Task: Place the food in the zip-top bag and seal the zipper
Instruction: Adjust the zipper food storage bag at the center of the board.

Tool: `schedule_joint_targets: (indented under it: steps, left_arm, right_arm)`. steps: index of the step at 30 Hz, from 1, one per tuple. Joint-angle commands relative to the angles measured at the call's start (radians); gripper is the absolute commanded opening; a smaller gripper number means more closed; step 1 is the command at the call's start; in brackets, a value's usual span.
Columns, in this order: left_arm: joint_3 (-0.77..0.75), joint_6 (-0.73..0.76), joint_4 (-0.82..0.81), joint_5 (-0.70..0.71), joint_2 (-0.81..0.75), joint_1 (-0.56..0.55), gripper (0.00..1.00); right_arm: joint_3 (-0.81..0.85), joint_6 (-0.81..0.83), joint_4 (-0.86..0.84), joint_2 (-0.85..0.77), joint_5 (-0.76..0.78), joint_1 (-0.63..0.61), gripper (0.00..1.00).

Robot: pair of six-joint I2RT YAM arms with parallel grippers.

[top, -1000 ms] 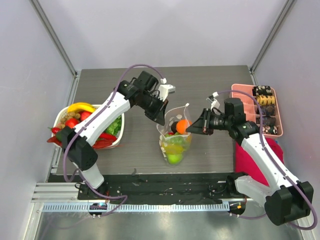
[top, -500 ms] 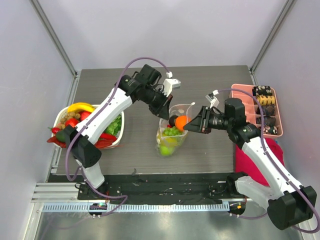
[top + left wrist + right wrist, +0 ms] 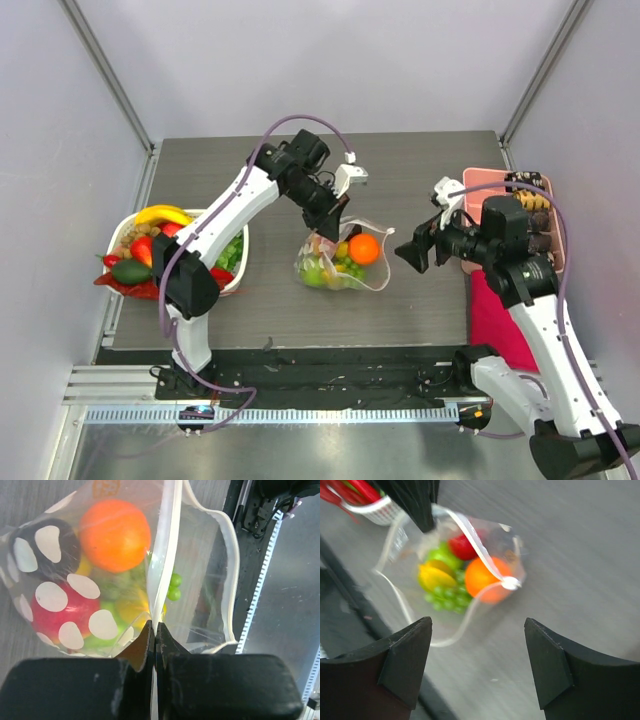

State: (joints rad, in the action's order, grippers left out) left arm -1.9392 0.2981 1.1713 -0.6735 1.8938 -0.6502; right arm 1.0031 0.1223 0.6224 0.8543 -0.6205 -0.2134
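Note:
The zip-top bag (image 3: 335, 266) hangs from my left gripper over the table's middle, clear with white dots, with food inside: an orange (image 3: 364, 249), a red fruit (image 3: 50, 612), green grapes (image 3: 445, 599) and a yellow piece (image 3: 432, 575). My left gripper (image 3: 326, 228) is shut on the bag's zipper (image 3: 167, 555) at its far end, the white strip pinched between the jaws (image 3: 154, 630). The bag's mouth gapes toward my right gripper. The zipper's white tab (image 3: 511, 583) rests by the orange. My right gripper (image 3: 414, 251) hangs open to the right of the bag, holding nothing (image 3: 477, 625).
A white basket (image 3: 232, 285) with more food, including a banana (image 3: 162, 214) and red peppers, stands at the left. A pink tray (image 3: 480, 182) of dark snack pieces sits at the right edge, with a red cloth (image 3: 490, 315) in front of it.
My right gripper has opened, let go of the bag and drawn back to the right. The bag has tilted and now hangs from the left gripper alone, which has shifted slightly right.

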Motion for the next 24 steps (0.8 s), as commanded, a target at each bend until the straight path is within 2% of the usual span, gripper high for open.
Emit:
schedule_joint_targets:
  steps: [1,6,9,14,18,21,24]
  left_arm:
    - [-0.092,0.114,0.096,-0.055,0.025,0.061,0.00]
    - [-0.119,0.228,0.178,-0.060,0.034,0.101,0.00]
    - [-0.113,0.289,0.198,-0.052,0.037,0.110,0.00]
    - [-0.084,0.366,0.206,-0.095,0.033,0.138,0.00]
    - [-0.058,0.400,0.185,-0.126,0.033,0.150,0.00]
    - [-0.060,0.415,0.185,-0.140,0.039,0.156,0.00]
    - [-0.073,0.418,0.186,-0.139,0.054,0.159,0.00]
  right_arm:
    - [-0.065,0.393,0.005,-0.038,0.117,0.008,0.79]
    - [-0.245,0.665,-0.182,-0.103,0.039,0.040,0.79]
    - [-0.346,0.706,-0.355,-0.075,-0.045,0.048,0.80]
    - [-0.291,0.700,-0.501,0.150,-0.169,0.048,0.79]
    - [-0.207,0.689,-0.539,0.265,-0.275,0.049,0.79]
    - [-0.204,0.691,-0.585,0.307,-0.356,0.037,0.79]
    - [-0.224,0.695,-0.670,0.318,-0.372,0.002,0.76]
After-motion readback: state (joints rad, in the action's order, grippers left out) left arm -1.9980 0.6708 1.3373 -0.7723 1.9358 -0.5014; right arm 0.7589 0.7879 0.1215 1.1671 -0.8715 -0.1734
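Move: The left hand already pinches the bag's rim; the bag's food-filled middle lies about 5 cm to its right, 2 cm ahead and 8 cm below, the orange some 8 cm right, 2 cm ahead and 7 cm below. The open right gripper has the white zipper end at the bag's near corner about 9 cm ahead, 8 cm left and 8 cm lower, with the orange roughly 8 cm ahead, 13 cm left and 12 cm below. Draw the bag left about 5 cm and slightly forward by the rim, keeping the left gripper shut and turning it a little clockwise. Meanwhile drop the open right gripper some 10 cm, edging right at first, then send it forward and back left towards the zipper end, rolling the wrist and swinging it counter-clockwise; stop short of the bag with fingers still wide. ##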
